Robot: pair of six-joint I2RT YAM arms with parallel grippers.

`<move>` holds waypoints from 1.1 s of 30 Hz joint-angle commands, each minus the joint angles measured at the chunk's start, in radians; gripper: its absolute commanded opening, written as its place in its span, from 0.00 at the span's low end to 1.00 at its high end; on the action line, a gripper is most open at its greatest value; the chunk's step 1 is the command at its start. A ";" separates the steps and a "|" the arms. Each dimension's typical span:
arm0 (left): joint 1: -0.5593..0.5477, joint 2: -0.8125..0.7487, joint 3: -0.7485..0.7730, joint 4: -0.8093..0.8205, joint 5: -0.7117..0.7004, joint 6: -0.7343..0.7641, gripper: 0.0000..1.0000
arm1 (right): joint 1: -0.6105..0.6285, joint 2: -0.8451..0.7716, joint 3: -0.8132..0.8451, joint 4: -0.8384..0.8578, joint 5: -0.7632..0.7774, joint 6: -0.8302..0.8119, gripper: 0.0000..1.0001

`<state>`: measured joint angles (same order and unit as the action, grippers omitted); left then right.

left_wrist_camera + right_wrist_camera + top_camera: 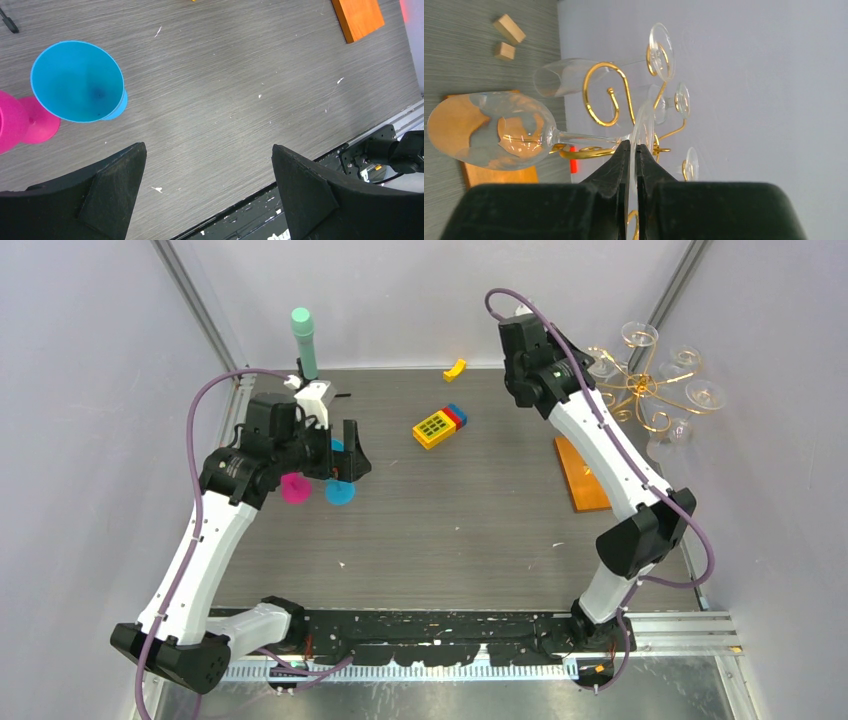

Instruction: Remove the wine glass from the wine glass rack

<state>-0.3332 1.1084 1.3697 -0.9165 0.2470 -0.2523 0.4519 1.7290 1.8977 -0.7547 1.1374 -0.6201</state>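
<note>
The wine glass rack (640,390) is gold wire with spiral arms on an orange-brown wooden base (582,475), at the back right. Several clear glasses hang from it by their feet. In the right wrist view one wine glass (489,130) lies with its bowl to the left and its stem running to a round foot (644,120). My right gripper (634,147) is shut on the edge of that foot, beside a gold spiral (601,95). From above, the right gripper (588,372) is at the rack's left side. My left gripper (345,455) stands open and empty over the table, far from the rack.
A blue cup (77,82) and a pink cup (20,125) stand just beyond my left gripper (207,155). A yellow toy block (437,426), a small yellow piece (455,368) and a teal cylinder (303,340) sit further back. The grey wall is close behind the rack.
</note>
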 commanded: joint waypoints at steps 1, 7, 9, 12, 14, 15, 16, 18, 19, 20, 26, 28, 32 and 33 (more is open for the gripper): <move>0.005 -0.015 0.000 0.048 0.018 -0.010 1.00 | 0.050 -0.060 0.032 -0.045 -0.051 0.063 0.00; 0.004 -0.021 0.002 0.046 0.018 -0.024 1.00 | 0.131 -0.065 0.077 -0.129 -0.139 0.158 0.00; 0.005 -0.022 0.005 0.045 0.019 -0.028 1.00 | 0.164 -0.070 0.098 -0.167 -0.181 0.203 0.00; 0.004 -0.024 0.008 0.045 0.020 -0.036 1.00 | 0.223 -0.088 0.121 -0.188 -0.261 0.267 0.00; 0.004 -0.025 0.007 0.051 0.025 -0.046 1.00 | 0.255 -0.099 0.129 -0.193 -0.314 0.354 0.00; 0.003 -0.027 0.007 0.054 0.030 -0.052 1.00 | 0.272 -0.104 0.134 -0.193 -0.354 0.382 0.00; 0.004 -0.026 0.005 0.058 0.035 -0.062 1.00 | 0.278 -0.111 0.136 -0.193 -0.375 0.448 0.00; 0.004 -0.028 0.003 0.067 0.045 -0.079 1.00 | 0.290 -0.128 0.136 -0.188 -0.462 0.562 0.00; 0.004 -0.029 0.002 0.073 0.047 -0.088 1.00 | 0.292 -0.137 0.121 -0.175 -0.533 0.603 0.00; 0.004 -0.030 0.002 0.077 0.048 -0.100 1.00 | 0.293 -0.159 0.107 -0.163 -0.569 0.673 0.00; 0.005 -0.052 -0.011 0.124 0.045 -0.175 1.00 | 0.296 -0.285 -0.077 0.026 -0.830 0.906 0.00; 0.005 -0.061 -0.013 0.141 0.046 -0.218 1.00 | 0.297 -0.316 -0.137 0.066 -0.883 0.957 0.00; 0.004 -0.098 -0.039 0.239 0.118 -0.312 1.00 | 0.296 -0.356 -0.196 0.112 -0.959 1.027 0.00; 0.004 -0.109 -0.047 0.265 0.136 -0.332 1.00 | 0.296 -0.363 -0.201 0.116 -0.962 1.042 0.00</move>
<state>-0.3325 1.0531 1.3430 -0.8055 0.3000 -0.4717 0.7490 1.4063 1.7237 -0.7918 0.2909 0.2699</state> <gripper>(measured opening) 0.994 0.110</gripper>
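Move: My right hand already holds the clear wine glass by its foot, bowl hanging, just clear of the rack, whose centre is about 9 cm to its right, a couple back and roughly level. The open left hand it goes to lies some 42 cm left, 16 cm back and 8 cm lower. The toy block lies 28 cm left, 5 cm ahead, 36 cm down. From my left hand, the wine glass is 42 cm right, 16 cm ahead; the blue glass stands 9 cm left, 5 cm ahead, 20 cm below. I sweep my right hand some 22 cm left and then increasingly back as well, about 10 cm, away from the rack towards my left hand, keeping the pinch on the foot. On the way I roll the wrist about 70 degrees, left side up, and turn it counter-clockwise, swinging the hanging bowl out to the left. Late on, my wide-open left hand rises about 3 cm and rolls slightly, right side up. ##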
